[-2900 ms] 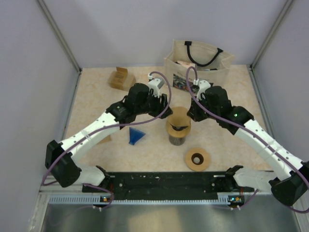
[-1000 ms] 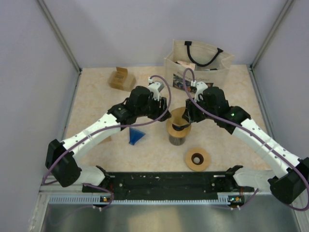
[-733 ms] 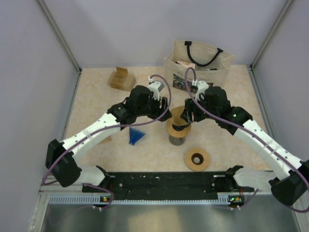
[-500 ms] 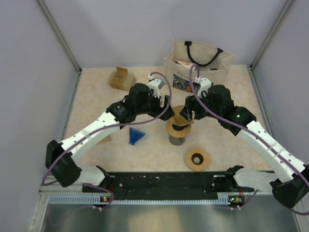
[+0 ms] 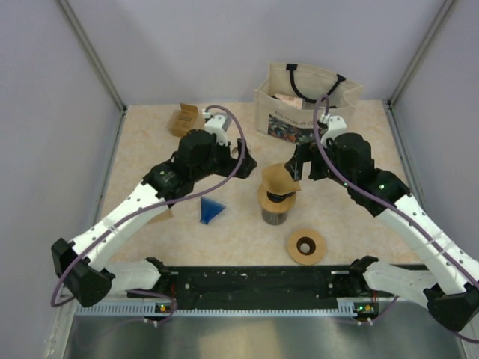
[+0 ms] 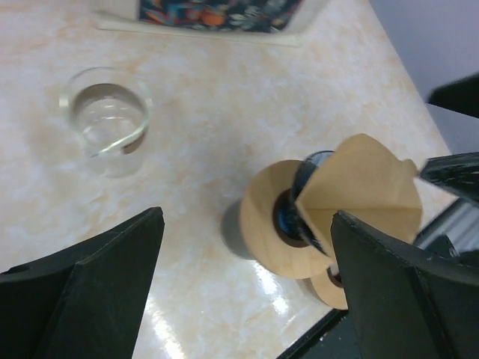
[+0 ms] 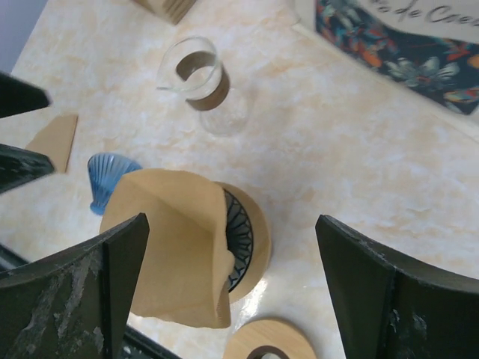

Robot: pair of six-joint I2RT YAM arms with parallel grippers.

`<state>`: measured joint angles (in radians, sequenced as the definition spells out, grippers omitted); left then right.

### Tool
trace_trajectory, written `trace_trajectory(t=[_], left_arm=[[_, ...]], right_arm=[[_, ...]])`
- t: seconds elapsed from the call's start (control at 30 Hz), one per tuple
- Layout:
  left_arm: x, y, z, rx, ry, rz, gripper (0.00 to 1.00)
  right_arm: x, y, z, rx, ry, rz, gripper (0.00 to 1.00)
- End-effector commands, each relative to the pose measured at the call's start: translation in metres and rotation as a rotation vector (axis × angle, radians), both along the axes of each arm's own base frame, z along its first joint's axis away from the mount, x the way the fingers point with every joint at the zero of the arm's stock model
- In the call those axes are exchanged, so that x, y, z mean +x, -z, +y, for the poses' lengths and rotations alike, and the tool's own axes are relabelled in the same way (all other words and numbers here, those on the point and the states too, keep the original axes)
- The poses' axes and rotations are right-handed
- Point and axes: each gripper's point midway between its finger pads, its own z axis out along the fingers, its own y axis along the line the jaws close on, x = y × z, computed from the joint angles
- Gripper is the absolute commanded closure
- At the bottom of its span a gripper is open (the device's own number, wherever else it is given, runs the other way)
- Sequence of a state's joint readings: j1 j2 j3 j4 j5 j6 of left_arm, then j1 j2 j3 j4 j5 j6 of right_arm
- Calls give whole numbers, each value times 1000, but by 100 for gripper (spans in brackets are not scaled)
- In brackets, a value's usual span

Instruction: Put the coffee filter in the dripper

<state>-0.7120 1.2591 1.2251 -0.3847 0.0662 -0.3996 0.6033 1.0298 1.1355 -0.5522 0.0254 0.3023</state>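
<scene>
The brown paper coffee filter (image 5: 278, 179) stands tilted in the dripper (image 5: 275, 202), a dark ribbed cone with a wooden collar, at mid table. It sticks up well above the collar and leans to one side. It shows in the left wrist view (image 6: 363, 196) over the dripper (image 6: 269, 224), and in the right wrist view (image 7: 168, 254) over the dripper (image 7: 245, 228). My left gripper (image 5: 242, 161) (image 6: 245, 247) is open and empty, left of the dripper. My right gripper (image 5: 299, 164) (image 7: 232, 239) is open and empty, right of it. Neither touches the filter.
A blue cone dripper (image 5: 212, 209) lies left of the dripper. A wooden ring (image 5: 306, 245) lies in front of it. A glass beaker (image 7: 202, 78) stands behind, a tote bag (image 5: 307, 101) at the back, a cardboard box (image 5: 185, 120) at back left. A spare flat filter (image 7: 56, 140) lies at left.
Both grippers have drawn back from the dripper, the left to the left, the right to the right. The filter, earlier between them, now stands free in the dripper.
</scene>
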Motion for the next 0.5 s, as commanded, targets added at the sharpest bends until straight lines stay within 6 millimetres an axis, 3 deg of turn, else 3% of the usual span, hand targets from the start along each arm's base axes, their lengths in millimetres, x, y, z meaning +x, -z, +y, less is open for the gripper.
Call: trace_trajectory(t=[0.0,0.1,0.3,0.4,0.47], left_arm=[[16,0,68,-8,-351,3,1],[14,25,112,46,-541,73,1],[8,77,161,139,-756,230,1],[17,88,163,102,-775,251,1],[30,84,156,41,-750,249,1]], right_arm=[[17,-38,-38,52,247,-131,6],[17,-36,-63,31,366,-157,5],[15,-26,-96,-21,513,-190,4],[16,-15,-103,-52,552,-187,4],[16,-8,-105,-53,576,-167,4]])
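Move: The coffee filter already stands free in the dripper on the glass carafe, about 10 cm right of the left hand and 7 cm left of the right hand, some 2 cm back and 9 cm below both. On the table some 25 cm below the left hand, the blue cone is about 14 cm left and 4 cm back, the empty glass 12 cm ahead and 3 cm left. The wooden ring lies about 15 cm back and 7 cm right of the right hand, also at table level. The coffee filter, already let go, is left behind on both sides: the left hand sweeps some 15 cm left, level at first and then sinking about 8 cm towards the blue cone, turning counter-clockwise some 40 degrees. The right hand draws off about 9 cm to the right, rising slightly before easing down again, and swings clockwise. Both grippers stay wide open. ##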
